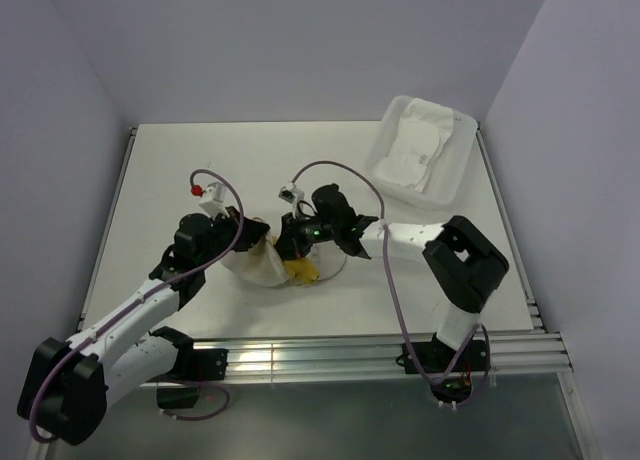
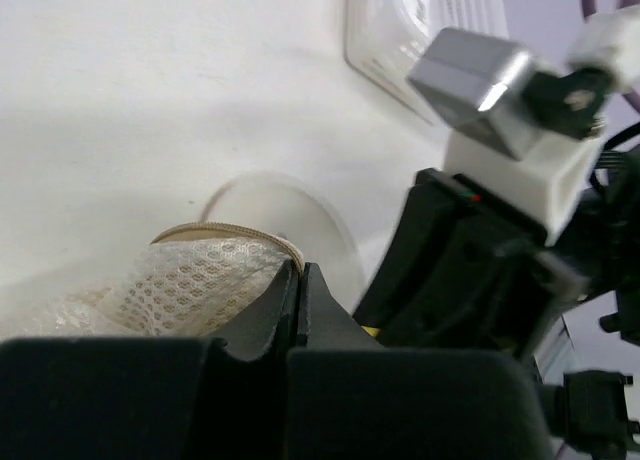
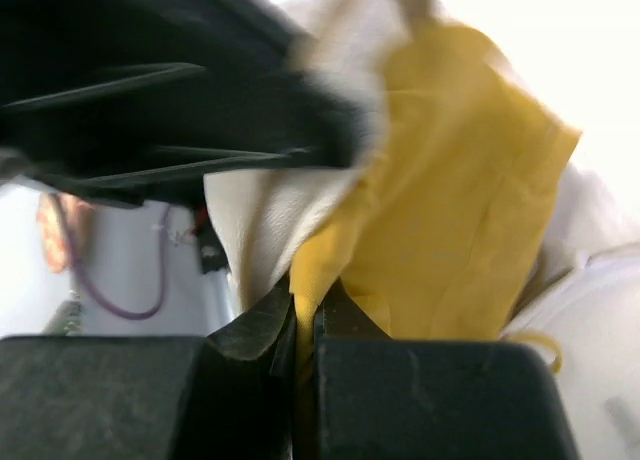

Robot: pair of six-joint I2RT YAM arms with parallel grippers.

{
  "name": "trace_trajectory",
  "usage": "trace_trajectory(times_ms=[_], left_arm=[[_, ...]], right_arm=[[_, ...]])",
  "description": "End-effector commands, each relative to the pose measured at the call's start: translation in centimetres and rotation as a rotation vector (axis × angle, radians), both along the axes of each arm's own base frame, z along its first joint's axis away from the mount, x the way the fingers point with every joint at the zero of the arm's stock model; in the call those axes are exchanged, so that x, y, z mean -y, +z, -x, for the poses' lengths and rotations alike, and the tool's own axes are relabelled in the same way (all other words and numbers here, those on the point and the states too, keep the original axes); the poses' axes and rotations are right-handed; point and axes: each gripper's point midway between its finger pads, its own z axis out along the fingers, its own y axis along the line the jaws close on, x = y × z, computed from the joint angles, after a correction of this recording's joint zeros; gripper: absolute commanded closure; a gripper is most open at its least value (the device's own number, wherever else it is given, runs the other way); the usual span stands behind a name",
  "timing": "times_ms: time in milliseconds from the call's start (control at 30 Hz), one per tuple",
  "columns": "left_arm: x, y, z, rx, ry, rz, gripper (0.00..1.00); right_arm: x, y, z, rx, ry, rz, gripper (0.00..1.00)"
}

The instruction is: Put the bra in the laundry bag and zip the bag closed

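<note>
The laundry bag [image 1: 252, 264] of whitish mesh with a brownish rim lies at the middle of the table. My left gripper [image 1: 264, 244] is shut on its rim; in the left wrist view the mesh [image 2: 195, 280] runs right into the closed tips [image 2: 301, 271]. My right gripper [image 1: 292, 250] comes in from the right and is shut on a fold of the yellow bra [image 1: 300, 271]. In the right wrist view the yellow bra [image 3: 450, 210] rises from the pinched tips [image 3: 305, 302], with white cloth [image 3: 265, 225] bunched on its left.
A white rectangular tray [image 1: 462, 170] holding white folded items stands at the back right; its corner [image 2: 352, 40] shows in the left wrist view. The two arms are close together, the right arm's black body [image 2: 470, 280] just right of my left fingers.
</note>
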Motion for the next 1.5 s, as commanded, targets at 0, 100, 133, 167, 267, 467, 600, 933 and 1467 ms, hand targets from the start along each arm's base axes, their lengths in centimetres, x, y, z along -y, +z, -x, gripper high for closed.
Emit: trace_trajectory(times_ms=[0,100,133,167,267,467,600,933,1467], left_arm=[[3.4,5.2,-0.5,0.157,-0.137,0.054,1.0],[5.6,6.9,1.4,0.201,-0.228,0.071,1.0],[5.5,6.3,2.0,0.191,-0.235,0.072,1.0],[5.4,6.1,2.4,0.189,-0.236,0.078,1.0],[4.9,5.0,4.8,0.152,-0.256,0.132,1.0],[3.5,1.7,7.8,0.088,-0.222,0.199,1.0],[3.3,-0.1,8.8,0.043,-0.23,0.219,1.0],[5.1,1.4,10.8,-0.017,-0.311,0.375,1.0],[3.4,3.1,8.3,-0.061,-0.11,0.42,1.0]], right_arm=[[0.6,6.3,1.0,0.019,-0.021,-0.178,1.0],[1.2,7.9,1.1,-0.034,-0.104,-0.267,1.0],[1.0,8.8,1.0,-0.03,-0.117,-0.316,1.0],[1.0,8.4,0.7,-0.097,-0.156,-0.322,1.0],[0.4,7.6,-1.9,-0.151,-0.313,-0.334,1.0],[1.5,6.7,-6.3,-0.232,-0.649,-0.386,1.0],[2.9,8.0,-6.9,-0.205,-0.818,-0.415,1.0],[5.4,5.0,-8.9,-0.079,-1.151,-0.195,1.0],[5.4,0.7,-6.7,0.201,-0.861,0.32,0.19]])
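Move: The right fingers still pinch the yellow bra, whose loose part hangs about 5 cm to their right, 3 cm back and 5 cm lower; the laundry bag's mesh body lies some 5 cm to their left, 1 cm back and 4 cm lower. The round lid is roughly 9 cm to the right hand's right, level with it and 7 cm below. From the left hand, which still holds the bag's rim, the mesh body sits about 6 cm back, 2 cm left and 7 cm down. Back and to the right, the left hand draws the pinched rim some 10 cm, arching up and down again as it rolls about 25 degrees. The right hand lifts the bra about 5 cm, carries it forward and right while swinging some 60 degrees clockwise, then dips about 7 cm at the bag's mouth, spreads its fingers wide to let go and begins to rise. ##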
